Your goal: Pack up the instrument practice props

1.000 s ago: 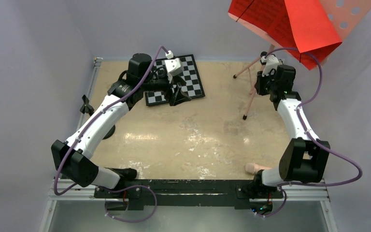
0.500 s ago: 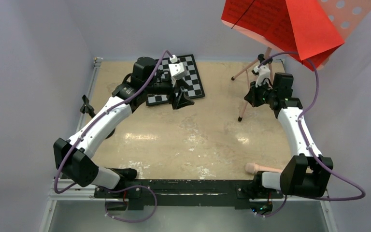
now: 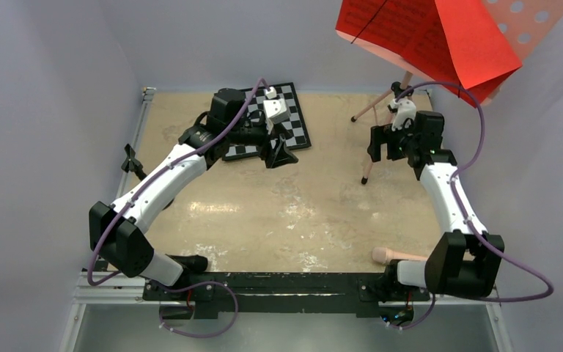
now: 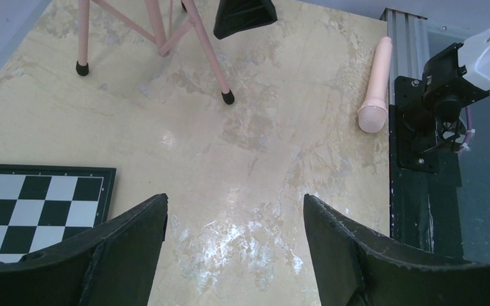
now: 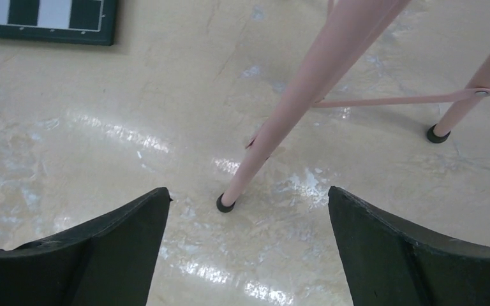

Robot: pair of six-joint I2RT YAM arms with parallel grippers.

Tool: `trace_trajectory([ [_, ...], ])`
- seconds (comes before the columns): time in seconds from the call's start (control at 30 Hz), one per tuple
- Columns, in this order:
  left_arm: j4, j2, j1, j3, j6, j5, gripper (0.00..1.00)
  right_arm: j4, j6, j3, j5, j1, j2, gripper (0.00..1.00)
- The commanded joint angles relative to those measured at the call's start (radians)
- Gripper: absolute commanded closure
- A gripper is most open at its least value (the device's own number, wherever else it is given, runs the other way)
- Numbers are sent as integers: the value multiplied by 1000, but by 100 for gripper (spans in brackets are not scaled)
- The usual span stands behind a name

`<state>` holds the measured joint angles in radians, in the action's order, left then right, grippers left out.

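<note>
The pink music stand (image 3: 528,22) stands at the far right with red printed sheets (image 3: 440,37) on its perforated desk. Its thin legs show in the left wrist view (image 4: 210,57) and the right wrist view (image 5: 293,108). My right gripper (image 3: 380,143) is open and empty, low beside the stand's near leg; the leg's black foot (image 5: 224,204) lies just ahead of the open jaws (image 5: 249,248). My left gripper (image 3: 282,154) is open and empty over the chessboard's near edge (image 4: 236,255). The peach tube (image 3: 392,255) lies by the right arm's base and shows in the left wrist view (image 4: 376,83).
A black-and-white chessboard (image 3: 278,121) lies at the far middle, also in the left wrist view (image 4: 38,204) and the right wrist view (image 5: 44,22). A small black peg-like piece (image 3: 130,159) sits at the left table edge. Grey walls close in on three sides.
The music stand has shifted a little to the left. My right gripper has moved down and left along it to the near leg. My left gripper has drifted slightly right.
</note>
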<state>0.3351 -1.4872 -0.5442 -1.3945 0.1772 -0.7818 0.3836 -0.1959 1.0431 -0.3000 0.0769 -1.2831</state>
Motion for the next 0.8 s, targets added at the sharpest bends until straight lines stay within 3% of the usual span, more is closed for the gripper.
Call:
trace_trajectory([
  [0.0, 24, 24, -5, -25, 26, -21, 18, -58, 96, 96, 109, -2, -104, 1],
  [0.1, 47, 30, -5, -22, 39, -15, 18, -88, 118, 135, 62, -2, -137, 9],
  [0.2, 61, 34, -5, -19, 49, -6, 18, -109, 178, 175, 95, -2, -172, 26],
  [0.43, 63, 38, -5, -13, 50, 3, 18, -106, 187, 201, 132, -2, -216, 40],
  [0.57, 57, 37, -4, -11, 51, 3, 18, -88, 172, 167, 107, -2, -195, 76],
  [0.67, 48, 33, -4, -6, 44, -4, 18, -78, 157, 133, 85, -2, -168, 97],
  [0.77, 41, 28, -5, -2, 39, -19, 18, -66, 117, 106, 50, -2, -137, 100],
])
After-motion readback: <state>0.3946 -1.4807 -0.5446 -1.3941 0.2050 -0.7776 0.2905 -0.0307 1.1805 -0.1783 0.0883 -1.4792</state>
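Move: The music stand's near leg, at the right hand's height, is about 6 cm ahead of the right gripper and 1 cm to its right. The chessboard's middle is roughly 21 cm ahead, 34 cm left and 18 cm below. The pink microphone lies some 27 cm back, 11 cm right and 18 cm below. From the left hand the leg is about 12 cm ahead, 31 cm to the right and 10 cm lower. Drive the right gripper forward about 6 cm onto the music stand's near leg, jaws open around the slanted pink tube. Narrow them on the way in, then shut them to pinch the leg between the fingertips, easing some 2 cm to the right and turning the hand about 10 degrees clockwise. ##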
